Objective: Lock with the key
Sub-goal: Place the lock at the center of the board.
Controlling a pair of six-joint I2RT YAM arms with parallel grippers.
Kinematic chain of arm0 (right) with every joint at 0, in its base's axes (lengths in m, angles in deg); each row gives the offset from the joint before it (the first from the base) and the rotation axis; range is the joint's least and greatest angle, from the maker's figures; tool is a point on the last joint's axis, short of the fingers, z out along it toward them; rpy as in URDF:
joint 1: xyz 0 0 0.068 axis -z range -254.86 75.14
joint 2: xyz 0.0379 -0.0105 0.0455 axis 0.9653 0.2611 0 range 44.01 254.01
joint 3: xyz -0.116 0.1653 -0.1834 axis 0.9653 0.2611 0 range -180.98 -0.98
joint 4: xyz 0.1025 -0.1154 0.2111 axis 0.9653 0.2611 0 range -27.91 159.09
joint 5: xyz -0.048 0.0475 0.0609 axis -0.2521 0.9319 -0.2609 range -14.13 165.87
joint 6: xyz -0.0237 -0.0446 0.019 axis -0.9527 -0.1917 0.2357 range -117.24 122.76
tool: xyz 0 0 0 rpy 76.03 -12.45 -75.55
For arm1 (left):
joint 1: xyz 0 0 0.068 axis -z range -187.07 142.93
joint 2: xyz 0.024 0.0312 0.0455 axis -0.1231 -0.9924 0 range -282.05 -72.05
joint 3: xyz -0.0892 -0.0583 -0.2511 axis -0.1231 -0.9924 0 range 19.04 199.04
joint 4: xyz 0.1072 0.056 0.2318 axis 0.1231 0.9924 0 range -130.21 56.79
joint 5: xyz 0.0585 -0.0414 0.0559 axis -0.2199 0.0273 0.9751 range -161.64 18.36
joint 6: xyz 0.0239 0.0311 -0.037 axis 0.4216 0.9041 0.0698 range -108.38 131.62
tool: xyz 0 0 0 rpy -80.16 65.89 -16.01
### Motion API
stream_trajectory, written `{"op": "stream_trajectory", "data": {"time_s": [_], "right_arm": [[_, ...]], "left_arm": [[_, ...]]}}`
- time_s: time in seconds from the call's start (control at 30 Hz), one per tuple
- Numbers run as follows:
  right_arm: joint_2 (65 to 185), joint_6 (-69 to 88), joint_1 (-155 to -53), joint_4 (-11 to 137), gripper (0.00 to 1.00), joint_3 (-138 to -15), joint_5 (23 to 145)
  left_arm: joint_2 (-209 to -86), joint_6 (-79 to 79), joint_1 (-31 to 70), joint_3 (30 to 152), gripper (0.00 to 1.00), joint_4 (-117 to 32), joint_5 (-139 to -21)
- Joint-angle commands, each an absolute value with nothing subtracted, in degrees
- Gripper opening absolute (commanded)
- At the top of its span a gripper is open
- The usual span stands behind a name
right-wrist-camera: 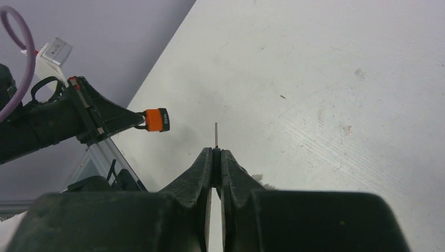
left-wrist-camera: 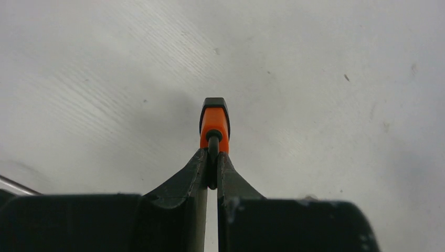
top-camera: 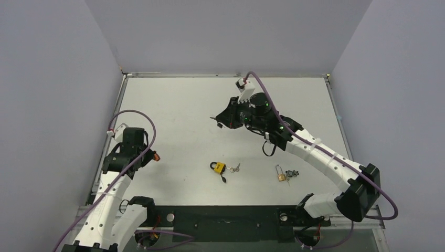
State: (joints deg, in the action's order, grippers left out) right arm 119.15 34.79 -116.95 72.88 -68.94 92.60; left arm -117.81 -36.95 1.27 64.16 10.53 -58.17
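My left gripper (top-camera: 148, 156) is shut on the black shackle of a small orange padlock (top-camera: 155, 156), held above the table's left side. In the left wrist view the orange padlock (left-wrist-camera: 214, 122) sticks out beyond the closed gripper (left-wrist-camera: 212, 157). My right gripper (top-camera: 218, 122) is raised over the table's middle back and is shut on a key. In the right wrist view the gripper (right-wrist-camera: 216, 155) shows the thin key blade (right-wrist-camera: 215, 135) edge-on, pointing straight ahead; the orange padlock (right-wrist-camera: 156, 119) is well apart to the left.
A yellow padlock (top-camera: 219, 168) with keys (top-camera: 235, 168) lies near the front middle of the white table (top-camera: 178, 105). A brass padlock (top-camera: 281, 174) with a key ring (top-camera: 292, 173) lies to its right. Purple walls close in on three sides.
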Motion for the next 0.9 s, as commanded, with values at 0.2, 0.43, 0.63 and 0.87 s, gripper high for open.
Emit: {"op": "stream_trajectory", "data": {"time_s": [0.2,0.43,0.63,0.87], "right_arm": [[137.3,38.7,-126.2,67.4,0.0,-79.7,86.5],[148.4,44.3,-132.6,63.0,0.0,-83.2,86.0],[156.6,47.5,-135.1,58.2,0.0,-85.7,89.0],[163.2,50.3,-136.1,55.4,0.0,-89.0,92.3]], "left_arm": [[-118.1,-44.7,-1.4,58.6,0.0,11.5,-51.6],[-120.2,-45.2,-4.0,55.6,0.0,7.9,-57.9],[-122.9,-43.6,-8.7,54.8,0.0,7.2,-62.3],[-125.0,-41.0,-10.6,54.7,0.1,5.5,-64.4]]}}
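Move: Below the left hand, which holds the orange lock by its shackle, the bare patch of table for it lies about 14 cm down, roughly 1 cm back and 2 cm left; the yellow padlock lies 25 cm to its right, 1 cm ahead and 13 cm lower. From the right hand, still gripping the key, the orange lock is some 25 cm left, 4 cm back and 18 cm lower; the yellow padlock is 4 cm back, 3 cm left and 28 cm down, its silver keys 4 cm back, 4 cm right and 29 cm down. Lowering the orange lock by its shackle, the left hand sinks about 8 cm towards the bare table, easing a little back and left while its fingers tip steeper; its grip just starts to slacken at the end. The right hand, key still pinched, sweeps about 20 cm left and nearly as far down, slightly back, tipping downward and closing in on the lock. ##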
